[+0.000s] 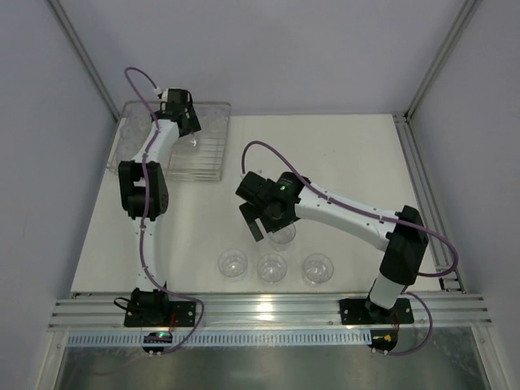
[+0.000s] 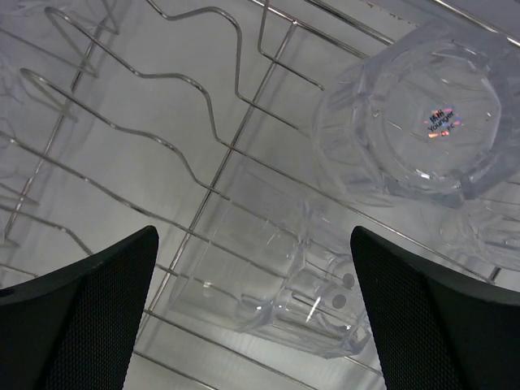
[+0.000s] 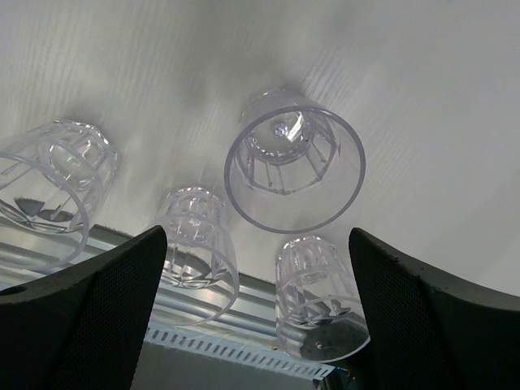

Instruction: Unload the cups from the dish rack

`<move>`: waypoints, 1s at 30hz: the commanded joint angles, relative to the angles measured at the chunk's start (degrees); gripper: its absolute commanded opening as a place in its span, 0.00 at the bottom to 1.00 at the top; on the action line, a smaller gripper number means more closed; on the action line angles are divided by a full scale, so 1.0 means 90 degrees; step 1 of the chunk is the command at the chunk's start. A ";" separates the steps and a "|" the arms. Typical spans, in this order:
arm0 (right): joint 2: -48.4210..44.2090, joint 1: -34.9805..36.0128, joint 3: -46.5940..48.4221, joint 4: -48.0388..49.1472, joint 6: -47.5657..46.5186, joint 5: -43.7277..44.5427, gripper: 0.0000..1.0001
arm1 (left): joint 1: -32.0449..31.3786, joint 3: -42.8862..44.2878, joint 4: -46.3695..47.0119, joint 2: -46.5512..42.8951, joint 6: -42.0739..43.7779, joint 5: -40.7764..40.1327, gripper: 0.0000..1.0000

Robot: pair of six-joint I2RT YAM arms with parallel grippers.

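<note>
The dish rack (image 1: 208,159) stands at the table's far left. My left gripper (image 1: 186,123) hangs over it, open. In the left wrist view its jaws stand wide on either side of a clear cup (image 2: 276,280) lying on its side on the rack wires (image 2: 203,106), without touching it. A second cup (image 2: 422,122) rests bottom-up beside it. My right gripper (image 1: 260,223) is open above an upright cup (image 3: 294,158) on the table, apart from it. Three more cups (image 1: 232,262) (image 1: 271,267) (image 1: 318,268) stand in a row nearer the front edge.
An aluminium rail (image 1: 268,309) runs along the table's near edge, just in front of the row of cups. Frame posts rise at the back corners. The rack's upright wire dividers (image 2: 49,89) stand to the left of my left gripper.
</note>
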 commanded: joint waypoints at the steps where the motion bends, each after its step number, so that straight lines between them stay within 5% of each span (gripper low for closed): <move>1: -0.0378 -0.0062 0.0162 -0.0212 -0.0044 0.0222 0.95 | 0.0286 0.0338 0.0352 0.0123 0.0507 0.0887 1.00; 9: -0.0300 -0.0169 0.0249 -0.0271 -0.0171 0.0271 0.95 | 0.0374 -0.0549 0.0811 -0.0354 0.0546 0.2449 0.95; 20: -0.0300 -0.0189 0.0084 -0.0232 -0.0005 0.0320 0.95 | 0.0384 -0.1652 0.0938 -0.1125 0.0195 0.3945 0.63; 30: -0.0222 -0.0179 0.0122 -0.0173 0.0054 0.0359 0.95 | 0.0384 -0.1858 0.0587 -0.1624 0.0019 0.4892 0.58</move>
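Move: A cup lies on its side in the dish rack just under the left hand's open fingers, about 1 cm ahead, 1 cm left and 3 cm below. A large upturned cup stands about 7 cm ahead and 4 cm right of the hand, a smaller one 6 cm ahead and 9 cm right; the rack's right wall is level with it, 10 cm right. From the right hand, the lying cup is some 39 cm ahead, 25 cm left and 7 cm lower. Forward and down a mere centimetre over the lying cup, then the left hand reverses and sweeps right some 7 cm and back about 5, rising slightly. On the way its fingers close to just over half open around the cup's sides, while the wrist turns clockwise a good 20 degrees and rolls its left side down; cup and rack are dragged along. ##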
